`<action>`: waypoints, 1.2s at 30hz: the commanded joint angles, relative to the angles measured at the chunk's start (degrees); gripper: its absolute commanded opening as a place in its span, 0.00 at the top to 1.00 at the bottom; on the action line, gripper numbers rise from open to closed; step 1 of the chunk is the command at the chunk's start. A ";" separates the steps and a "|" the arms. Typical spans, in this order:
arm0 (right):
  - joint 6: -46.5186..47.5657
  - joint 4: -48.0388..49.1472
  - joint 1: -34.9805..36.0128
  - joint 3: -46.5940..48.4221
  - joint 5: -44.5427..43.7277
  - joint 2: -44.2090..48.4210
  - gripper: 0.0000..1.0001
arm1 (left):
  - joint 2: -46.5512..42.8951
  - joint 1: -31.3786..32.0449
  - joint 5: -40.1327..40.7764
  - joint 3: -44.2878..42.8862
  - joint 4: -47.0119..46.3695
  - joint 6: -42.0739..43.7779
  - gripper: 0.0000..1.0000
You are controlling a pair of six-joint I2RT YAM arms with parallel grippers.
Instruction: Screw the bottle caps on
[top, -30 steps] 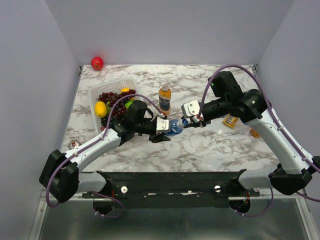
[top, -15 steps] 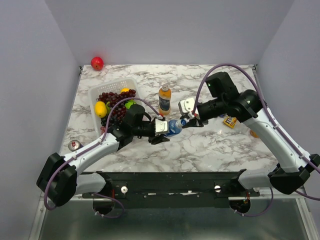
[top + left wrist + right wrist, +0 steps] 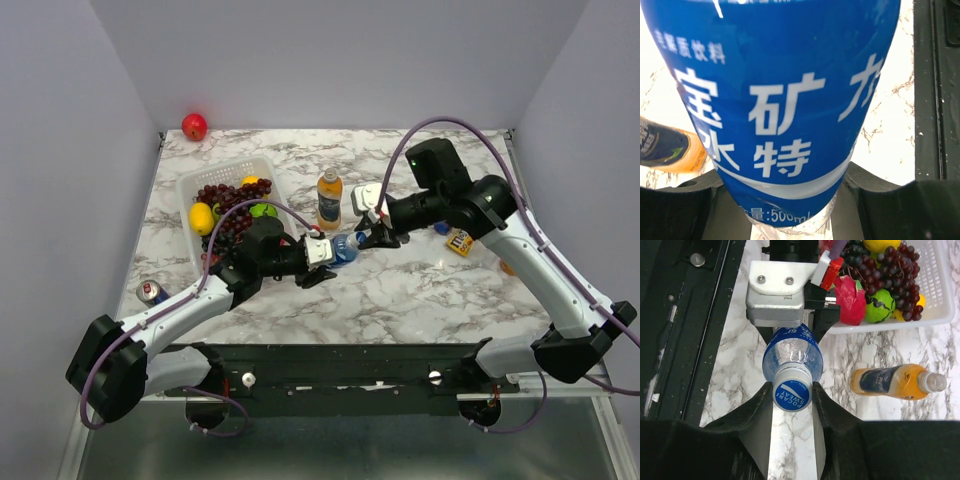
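My left gripper [image 3: 333,256] is shut on a clear bottle with a blue label [image 3: 345,249] and holds it on its side above the table. The label fills the left wrist view [image 3: 780,100], with a dark finger [image 3: 885,200] at each lower corner. The bottle's blue cap [image 3: 793,396] sits on its neck between the fingers of my right gripper [image 3: 792,389], which close on its sides. In the top view my right gripper [image 3: 372,236] meets the bottle's mouth. An orange drink bottle with a white cap [image 3: 329,198] lies on its side behind.
A white basket [image 3: 190,185] of grapes and fruit stands at the left. A red apple [image 3: 194,126] lies at the far left corner. A drink can [image 3: 151,292] is near the left edge. A candy pack [image 3: 459,241] and a blue object [image 3: 440,228] lie under my right arm.
Both grippers and the bottle between them have shifted a little left and toward the back. The drink can at the left edge now shows more fully.
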State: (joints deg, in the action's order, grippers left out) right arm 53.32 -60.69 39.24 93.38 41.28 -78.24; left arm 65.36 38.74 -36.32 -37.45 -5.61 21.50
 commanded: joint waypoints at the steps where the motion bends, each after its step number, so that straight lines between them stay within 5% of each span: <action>1: -9.79 -1.90 -0.48 -1.27 -4.09 -2.62 0.71 | -1.91 0.37 5.45 -3.76 -11.35 -4.35 1.00; 10: -40.38 7.34 -0.48 -2.77 -14.03 -5.87 0.71 | -0.24 2.21 17.24 -5.17 -12.15 -7.52 1.00; 13: -44.61 7.25 -0.48 -1.98 -14.99 -7.45 0.66 | 0.03 2.39 18.03 -4.12 -12.15 -7.70 1.00; 14: -45.23 7.60 -0.48 -1.63 -15.08 -7.72 0.58 | 0.11 2.39 18.30 -3.95 -11.80 -8.74 1.00; 26: -34.35 1.21 -0.57 10.76 -16.67 -8.43 0.16 | -0.59 2.13 12.50 1.85 -8.72 -14.72 1.00; 27: -33.55 0.05 -0.57 10.85 -16.41 -8.08 0.03 | -0.59 1.95 12.15 1.94 -8.72 -15.34 1.00; 36: -17.76 0.73 -3.56 2.52 -10.43 2.99 0.00 | 0.47 -0.33 3.45 1.24 -8.81 -15.70 1.00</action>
State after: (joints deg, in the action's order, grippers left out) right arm 24.88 -60.73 36.82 99.24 27.55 -80.44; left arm 65.80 39.27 -26.28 -35.68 -12.53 6.11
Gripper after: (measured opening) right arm 0.995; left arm 0.578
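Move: The right fingers are already shut round the blue cap on the bottle's neck, right at the hand point. From the left hand, which grips the bottle body, the cap sits some 11 cm above, 6 cm to the right and 2 cm ahead. The orange bottle stands roughly 20 cm ahead of the right hand, 7 cm left and 18 cm below. The fruit basket lies about 20 cm ahead of the left hand, 24 cm left and 13 cm below. Still pinching the cap, the right hand twists it clockwise by some 40 degrees while travelling forward. The fingers then open wide and come free, the hand rising about 4 cm and backing off to the right. The left hand keeps its grip on the bottle, carrying it about 4 cm forward with a counter-clockwise turn, then easing back about half that. ##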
